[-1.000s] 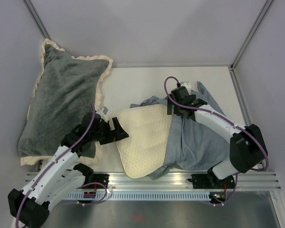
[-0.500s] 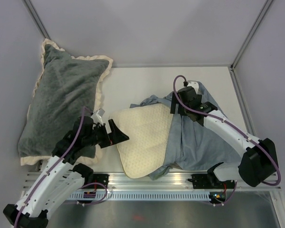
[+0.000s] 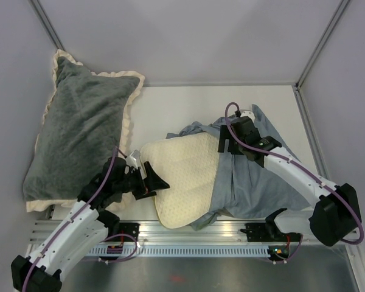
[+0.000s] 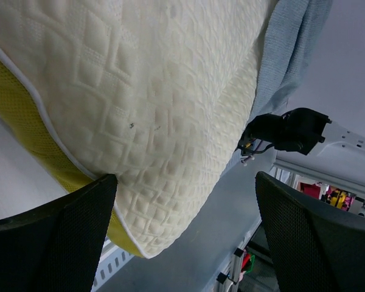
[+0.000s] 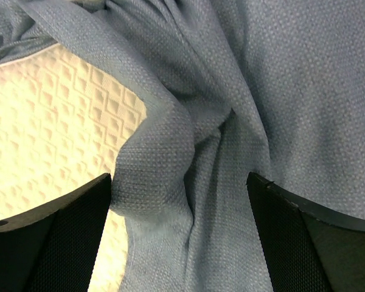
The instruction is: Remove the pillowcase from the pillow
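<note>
The cream quilted pillow (image 3: 182,176) lies mid-table, its left half bare and its right half inside the grey-blue pillowcase (image 3: 255,176), which is bunched toward the right. My left gripper (image 3: 155,181) is open at the pillow's near-left edge. In the left wrist view the pillow (image 4: 158,91) and its yellow-green band (image 4: 36,146) fill the left and middle of the frame, with one corner reaching between the left gripper (image 4: 182,243) fingers. My right gripper (image 3: 228,145) hovers open over the cloth's bunched edge. Below the right gripper (image 5: 182,231) runs a fold of pillowcase (image 5: 164,152), with bare pillow (image 5: 55,121) to its left.
A large dark grey plush pillow with a cream ruffle (image 3: 79,134) lies along the left wall. An aluminium rail (image 3: 194,234) with the arm bases runs along the near edge. Grey walls and frame posts (image 3: 319,42) close in the back and sides.
My left gripper has slid nearer and slightly right, up to the pillow's near-left edge. The right gripper rose slightly and came a little nearer over the bunched cloth. Both stayed open.
</note>
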Controlling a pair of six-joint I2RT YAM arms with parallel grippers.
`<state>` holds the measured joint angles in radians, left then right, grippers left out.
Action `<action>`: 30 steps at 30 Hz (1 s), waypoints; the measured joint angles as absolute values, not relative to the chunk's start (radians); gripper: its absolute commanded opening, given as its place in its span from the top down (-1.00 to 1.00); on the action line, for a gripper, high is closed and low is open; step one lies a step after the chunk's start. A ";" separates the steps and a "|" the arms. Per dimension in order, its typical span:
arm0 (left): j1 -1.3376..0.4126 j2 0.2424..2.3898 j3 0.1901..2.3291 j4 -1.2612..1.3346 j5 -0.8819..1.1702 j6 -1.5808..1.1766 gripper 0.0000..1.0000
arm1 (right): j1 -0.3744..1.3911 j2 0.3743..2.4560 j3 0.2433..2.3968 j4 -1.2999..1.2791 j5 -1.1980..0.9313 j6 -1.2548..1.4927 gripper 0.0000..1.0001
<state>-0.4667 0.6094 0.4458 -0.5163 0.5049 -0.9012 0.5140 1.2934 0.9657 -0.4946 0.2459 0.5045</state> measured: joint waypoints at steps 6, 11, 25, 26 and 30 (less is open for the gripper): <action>-0.469 0.699 0.442 -0.490 0.508 -0.901 -0.99 | 0.514 1.237 0.936 -0.509 0.241 0.501 -0.96; -0.498 0.753 0.411 -0.437 0.507 -0.901 -0.99 | 0.514 1.228 0.936 -0.516 0.239 0.501 -0.96; -0.515 0.840 0.371 -0.371 0.478 -0.889 0.62 | 0.514 1.227 0.936 -0.521 0.184 0.501 -0.96; -0.516 0.847 0.371 -0.364 0.475 -0.883 0.79 | 0.514 1.228 0.936 -0.525 0.178 0.501 -0.96; -0.519 0.883 0.382 -0.343 0.472 -0.863 0.95 | 0.523 1.228 0.933 -0.539 0.156 0.505 -0.96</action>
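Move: The pillow's left edge, cream with a yellow side, lies almost straight under the open left hand, about 6 cm down, 1 cm ahead and 1 cm right. The pillowcase rim is roughly 18 cm right of that hand and 2 cm ahead. From the right hand, a pillowcase fold sits about 2 cm left, level fore and aft, 3 cm below; the pillow's left edge is some 21 cm left and 17 cm back. Left hand sinks about 6 cm, pinching the pillow's left edge; open right hand eases back 2 cm. ##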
